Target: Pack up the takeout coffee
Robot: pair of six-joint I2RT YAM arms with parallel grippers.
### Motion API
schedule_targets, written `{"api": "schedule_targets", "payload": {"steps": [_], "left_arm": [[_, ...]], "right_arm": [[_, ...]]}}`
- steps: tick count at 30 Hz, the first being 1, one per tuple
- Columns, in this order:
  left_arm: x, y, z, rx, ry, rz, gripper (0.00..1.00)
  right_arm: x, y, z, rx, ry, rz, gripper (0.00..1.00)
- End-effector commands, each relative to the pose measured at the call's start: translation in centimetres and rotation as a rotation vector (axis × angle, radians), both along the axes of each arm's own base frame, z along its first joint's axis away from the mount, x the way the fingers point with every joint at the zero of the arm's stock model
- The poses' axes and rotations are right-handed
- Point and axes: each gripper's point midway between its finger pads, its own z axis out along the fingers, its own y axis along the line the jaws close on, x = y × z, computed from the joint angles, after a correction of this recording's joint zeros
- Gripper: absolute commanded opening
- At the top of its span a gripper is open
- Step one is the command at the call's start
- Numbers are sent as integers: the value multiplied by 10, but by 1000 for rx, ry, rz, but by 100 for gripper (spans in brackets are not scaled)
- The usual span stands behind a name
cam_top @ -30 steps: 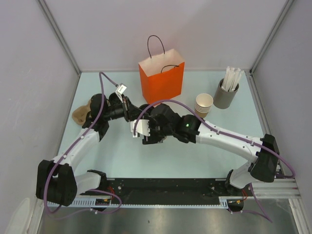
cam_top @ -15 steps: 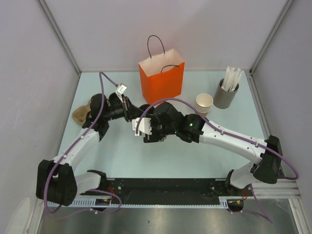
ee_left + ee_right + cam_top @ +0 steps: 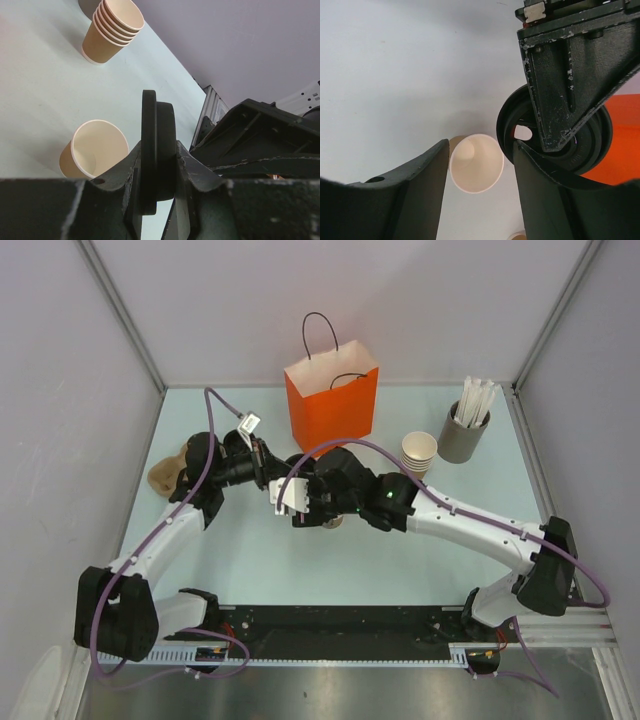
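Observation:
The tan paper cup point(image 3: 476, 162) stands upright on the table, its pale inside showing. My right gripper point(image 3: 480, 150) hangs over it, open, with its fingers well above the rim. In the left wrist view the cup point(image 3: 95, 147) sits just left of the jaws. My left gripper point(image 3: 158, 152) is shut on the round black lid point(image 3: 157, 125), held edge-on. That lid point(image 3: 592, 145) is right beside my right finger. From above, the left gripper point(image 3: 262, 465) and the right gripper point(image 3: 322, 508) meet mid-table and hide most of the cup.
An orange paper bag point(image 3: 332, 400) stands open at the back centre. A stack of tan cups point(image 3: 419, 453) and a grey cylinder of white sticks point(image 3: 462, 435) sit at the back right. A tan object point(image 3: 165, 472) lies behind the left arm.
My right gripper has shifted slightly toward the back over the cup, and its jaws have narrowed a little. The left arm and lid have stayed still.

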Motion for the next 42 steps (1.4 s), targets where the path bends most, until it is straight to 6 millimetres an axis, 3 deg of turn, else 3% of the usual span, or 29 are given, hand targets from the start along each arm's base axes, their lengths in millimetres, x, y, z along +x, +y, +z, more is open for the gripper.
{"api": "schedule_targets", "payload": {"steps": [1,10,22,28,38,42], "left_arm": [[-1,0,4,-6,-28,-12,14],[-2,0,4,-12,-30,-18,15],[-1,0,1,-9,-22,-18,15],[-2,0,3,-11,-25,-21,15],[-5,-1,7,-27,-26,-37,16],[-8,-2,9,-36,-23,-47,18]], "right_arm": [[15,10,10,43,-15,-35,57],[26,14,4,50,-2,-46,47],[28,23,14,61,6,-31,46],[30,25,2,39,18,-37,34],[43,27,-2,48,-14,-93,26],[48,30,-5,48,-34,-119,17]]}}
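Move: The left hand still grips the black lids, their middle about 2 cm to its right and level with it. From the right hand, fingers part open, the lids lie some 6 cm ahead, 1 cm left and 2 cm higher. The single coffee cup stands about 3 cm ahead, 4 cm right and 17 cm below the right hand; the orange bag stands some 20 cm ahead, 4 cm right and 10 cm lower. The right hand reaches some 4 cm forward and left, fingers closing at the left-held lids' near rim. ##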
